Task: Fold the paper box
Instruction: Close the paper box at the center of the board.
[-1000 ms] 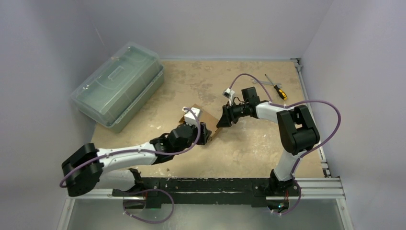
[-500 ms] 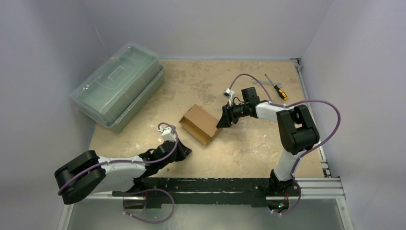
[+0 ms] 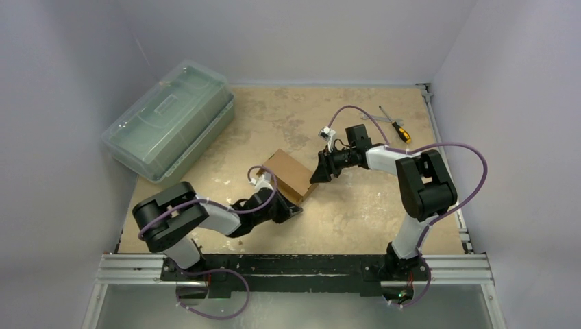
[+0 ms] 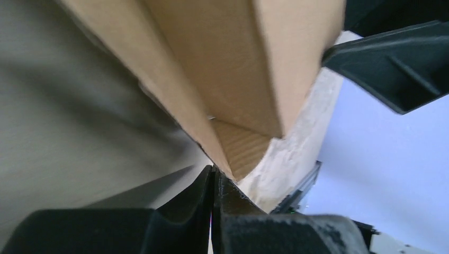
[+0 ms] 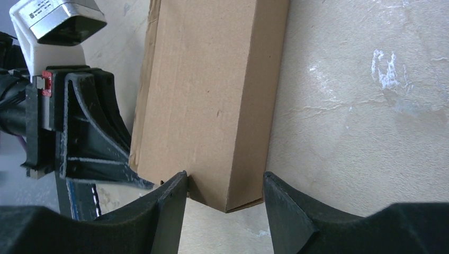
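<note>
The paper box [image 3: 286, 173] is a brown cardboard carton lying flat mid-table. My left gripper [image 3: 292, 210] sits low at its near corner, jaws shut; in the left wrist view the closed fingertips [image 4: 213, 172] touch the lower edge of the paper box [image 4: 233, 63], with nothing visibly pinched. My right gripper [image 3: 317, 175] is at the box's right end and stands open. In the right wrist view the corner of the paper box [image 5: 212, 95] lies inside my right gripper [image 5: 225, 177]; the left finger [image 5: 169, 201] touches the cardboard, the right finger [image 5: 286, 206] is apart.
A large translucent green plastic case [image 3: 171, 120] stands at the back left. A screwdriver with a yellow-black handle [image 3: 396, 125] lies at the back right. Grey walls close in the table on three sides, and a metal rail [image 3: 308, 264] runs along the near edge.
My left gripper left the box top, shut, pulled back toward the base, then swung in low to the box's near corner. The right gripper and the box stayed put.
</note>
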`<state>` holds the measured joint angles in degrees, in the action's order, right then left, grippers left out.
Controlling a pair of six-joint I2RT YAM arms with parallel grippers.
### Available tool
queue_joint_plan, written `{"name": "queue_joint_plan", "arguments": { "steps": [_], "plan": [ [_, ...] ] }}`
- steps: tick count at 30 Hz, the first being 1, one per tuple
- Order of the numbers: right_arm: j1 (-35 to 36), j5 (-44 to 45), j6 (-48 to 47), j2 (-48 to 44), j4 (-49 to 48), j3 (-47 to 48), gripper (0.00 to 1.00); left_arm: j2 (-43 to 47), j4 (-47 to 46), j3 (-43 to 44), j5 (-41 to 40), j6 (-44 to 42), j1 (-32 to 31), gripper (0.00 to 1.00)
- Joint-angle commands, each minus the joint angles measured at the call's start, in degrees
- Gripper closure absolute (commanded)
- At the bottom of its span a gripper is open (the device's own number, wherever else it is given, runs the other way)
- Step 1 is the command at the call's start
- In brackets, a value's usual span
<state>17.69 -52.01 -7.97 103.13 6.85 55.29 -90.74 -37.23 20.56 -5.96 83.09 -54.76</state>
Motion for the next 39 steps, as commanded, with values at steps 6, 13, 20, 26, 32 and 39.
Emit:
{"name": "queue_joint_plan", "arguments": {
  "steps": [6,13,20,26,32,39],
  "plan": [
    [0.68,0.42,-1.61,0.56,1.77,1.49,0.43,-3.36,15.69,19.59,-0.37,-0.8,3.4,1.0],
    [0.66,0.77,-2.13,0.32,2.37,1.85,0.42,-2.86,19.38,21.8,5.61,-11.18,4.58,1.0],
    [0.54,0.92,-3.19,-0.11,3.27,2.44,0.37,10.15,23.08,15.43,12.29,-28.21,4.56,1.0],
    [0.59,1.2,-4.3,-0.73,3.87,2.68,0.31,25.47,27.54,6.11,3.75,-33.22,5.8,0.73],
    [0.56,-0.88,-5.9,-2.22,5.28,3.72,0.19,32.75,27.33,-0.67,-5.92,-29.33,9.11,0.5],
    [-0.38,-1.08,-8.24,-7.06,6.44,3.89,0.04,33.13,11.76,-7.68,-4.53,-21.76,15.41,0.09]
  ]
}}
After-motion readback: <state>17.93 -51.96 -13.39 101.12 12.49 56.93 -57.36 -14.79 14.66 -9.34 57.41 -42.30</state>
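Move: The paper box's middle is about 9 cm ahead of the left gripper and 3 cm to its left, nearly level with it. The box's near corner is only 1 cm ahead, straight in front of the fingertips. The right gripper stands over the box's right end, 8 cm ahead of the left one, 5 cm to its right and 3 cm higher. From the right gripper, the box's middle lies some 8 cm left, 1 cm ahead and 3 cm below. Bring the shut left gripper forward about 6 cm, rising and easing right, to the box's right end beside the right gripper. Then draw it back and up, swing it some 15 cm left past the near corner, opening the fingers wide and tilting them up about 20 degrees, and sink a little at the end. Keep the right gripper over its end of the box while it spreads from half to nearly full, rising 1 cm last. ##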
